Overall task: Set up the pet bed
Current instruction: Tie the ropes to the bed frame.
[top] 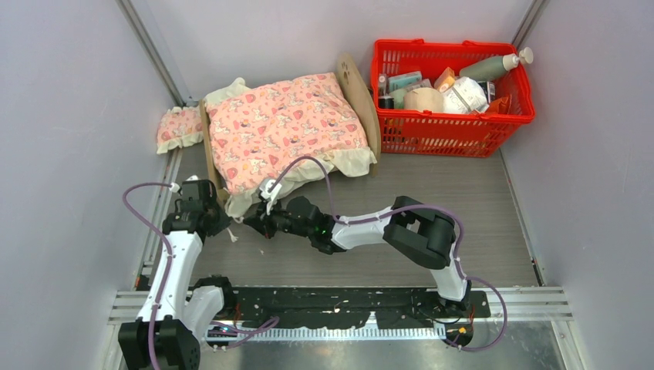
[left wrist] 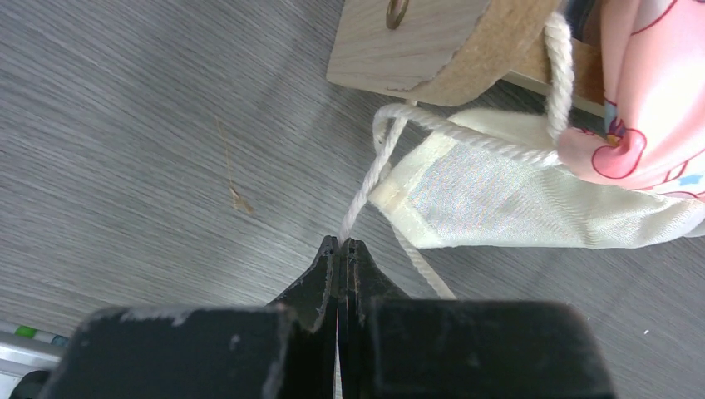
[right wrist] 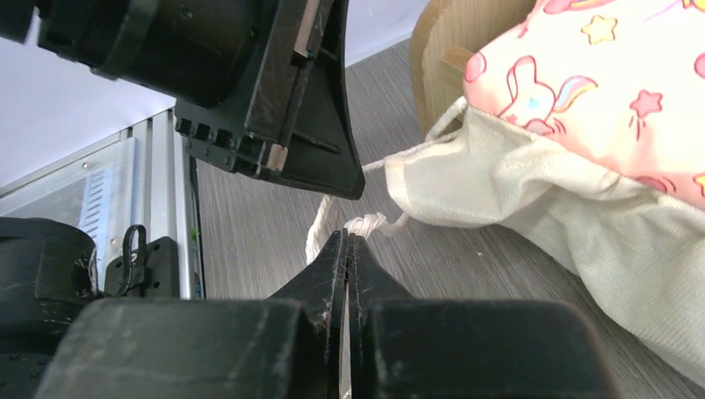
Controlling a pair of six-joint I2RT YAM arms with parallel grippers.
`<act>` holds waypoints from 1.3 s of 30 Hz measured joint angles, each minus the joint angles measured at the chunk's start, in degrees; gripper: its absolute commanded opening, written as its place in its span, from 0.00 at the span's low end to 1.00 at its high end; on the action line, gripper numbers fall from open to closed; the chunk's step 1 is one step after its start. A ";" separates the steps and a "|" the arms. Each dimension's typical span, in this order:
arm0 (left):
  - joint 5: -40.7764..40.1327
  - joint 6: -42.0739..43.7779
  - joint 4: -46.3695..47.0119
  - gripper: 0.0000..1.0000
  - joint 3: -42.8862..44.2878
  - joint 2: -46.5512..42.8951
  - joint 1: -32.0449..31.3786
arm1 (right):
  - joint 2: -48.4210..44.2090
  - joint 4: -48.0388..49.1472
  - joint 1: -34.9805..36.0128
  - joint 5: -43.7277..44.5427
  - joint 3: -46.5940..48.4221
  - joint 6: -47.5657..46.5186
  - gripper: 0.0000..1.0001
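The pet bed [top: 356,86], a light plywood frame, stands at the back of the table. A pink patterned blanket [top: 285,127] with a cream frill covers it. My left gripper [top: 224,227] sits at the bed's near corner; in the left wrist view the left gripper [left wrist: 341,243] is shut on a white string [left wrist: 374,174] that runs up to the wooden frame [left wrist: 416,41]. My right gripper [top: 251,223] faces it from the right; in the right wrist view the right gripper [right wrist: 347,237] is shut on the string's frayed end [right wrist: 372,223], beside the cream frill [right wrist: 515,191].
A small pink frilled pillow [top: 179,127] lies left of the bed against the wall. A red basket [top: 451,116] full of bottles and packets stands at the back right. Grey walls close in both sides. The left gripper's body [right wrist: 274,100] hangs close above my right fingers.
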 measured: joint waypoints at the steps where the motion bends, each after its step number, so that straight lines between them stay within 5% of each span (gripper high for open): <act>1: -0.42 -0.17 -0.02 0.00 0.00 0.00 0.02 | 0.00 -0.24 0.00 -0.26 0.46 0.20 0.05; 17: -4.09 -2.99 0.31 0.01 -0.87 1.01 0.42 | 1.44 -0.50 -0.42 -2.38 6.21 3.82 0.05; 27: -5.05 -4.37 -0.15 0.28 -2.58 -1.73 0.57 | 8.50 -2.80 -3.52 -1.51 10.64 5.25 0.05; 39: -0.15 0.98 2.45 0.34 -2.80 -7.96 0.85 | 12.72 -5.33 -4.61 -1.95 16.09 4.79 0.05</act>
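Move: Each hand already holds a cream rope end at the bed frame's nearest leg, which lies about 5 cm ahead of the left hand, 1 cm to its right and 5 cm lower. From the right hand the leg is about 5 cm ahead, 6 cm left and 10 cm down. The cream cloth corner beside the leg is roughly 4 cm ahead of the left hand, 4 cm to its right and 6 cm below. Keeping its rope pinched in shut fingers, the right hand first lifts about 4 cm with a little drift left, then swings some 6 cm forward and sinks past its starting height, closing on the leg and cloth corner. The left hand holds its rope while easing 1 to 2 cm left and slightly down, then opens about a third of the way, lets the rope go while edging back, and at the end rises about 2.5 cm, swinging forward again. ##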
